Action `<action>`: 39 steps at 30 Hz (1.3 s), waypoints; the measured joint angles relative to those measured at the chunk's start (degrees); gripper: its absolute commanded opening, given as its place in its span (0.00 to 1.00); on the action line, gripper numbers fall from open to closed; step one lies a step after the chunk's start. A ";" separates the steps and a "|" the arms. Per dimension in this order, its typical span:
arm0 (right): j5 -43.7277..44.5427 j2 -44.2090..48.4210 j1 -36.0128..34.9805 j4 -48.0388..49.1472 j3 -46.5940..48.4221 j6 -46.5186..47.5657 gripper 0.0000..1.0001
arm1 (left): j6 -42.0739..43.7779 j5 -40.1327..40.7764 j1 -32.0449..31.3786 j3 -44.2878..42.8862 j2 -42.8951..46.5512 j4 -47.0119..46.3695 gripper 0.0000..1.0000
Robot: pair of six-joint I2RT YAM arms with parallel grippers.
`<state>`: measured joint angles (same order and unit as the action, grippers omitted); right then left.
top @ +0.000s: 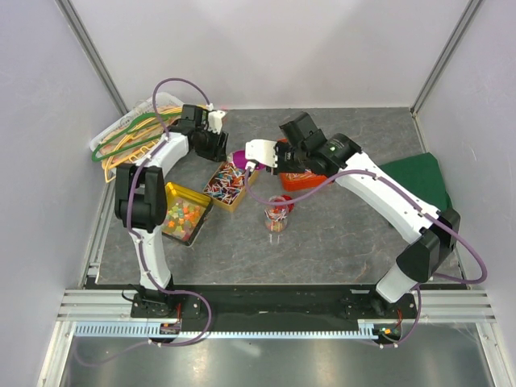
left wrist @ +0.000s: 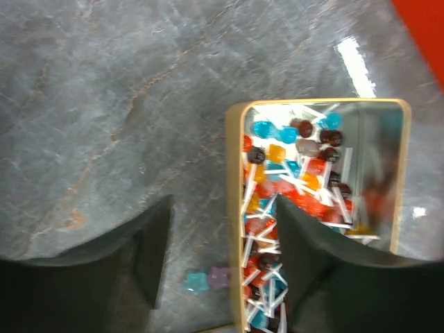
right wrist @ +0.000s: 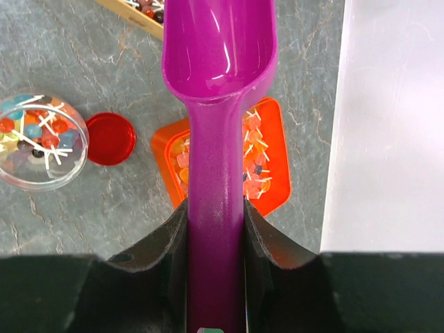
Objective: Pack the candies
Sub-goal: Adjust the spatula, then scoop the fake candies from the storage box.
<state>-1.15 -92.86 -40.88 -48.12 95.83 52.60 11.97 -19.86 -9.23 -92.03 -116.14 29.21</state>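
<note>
Candies fill a gold tin: a heap of red, blue and orange pieces with white sticks. My left gripper is open and hovers near the tin's left wall, with neither finger among the sweets. Two star candies lie on the table beside the wall. My right gripper is shut on the handle of the purple scoop, whose bowl looks bare. Under it an orange tray holds more candies. A clear jar also holds candies, and a red lid lies next to it.
A second yellow tin of coloured sweets sits at the left. Coloured hangers lie in a clear bin at the back left, and a green cloth is at the right. A pale wall panel stands close to the right gripper.
</note>
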 measured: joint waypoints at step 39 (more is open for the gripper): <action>13.33 -7.41 -5.18 -6.12 7.02 9.68 0.00 | 7.74 13.51 -7.61 3.43 -5.05 -5.70 0.02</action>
<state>12.19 -100.27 -46.06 -54.24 102.85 62.28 19.70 -6.35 -16.84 -88.60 -121.19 23.51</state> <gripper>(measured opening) 0.358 0.033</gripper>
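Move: The lollipop box's middle is about 5 cm back, 6 cm to the right and 7 cm below the left hand; the left wall's rim, near its far corner, is almost under the open fingers. From that hand the gummy tray lies some 15 cm back, 6 cm left, and the orange box 26 cm right, 2 cm ahead, both about 7 cm lower. From the right hand the lollipop box is roughly 6 cm ahead, 15 cm left, 23 cm down. The left fingers come to pinch the left wall of the lollipop box a few centimetres from its far corner: the hand sinks about 6 cm and drifts 2 cm right, its left side rolling up some 15 degrees, while the fingers narrow to straddle the rim, then shut on the wall. The right hand keeps its grip on the spatula nearly in place, tipping its left side down 15 to 20 degrees. ##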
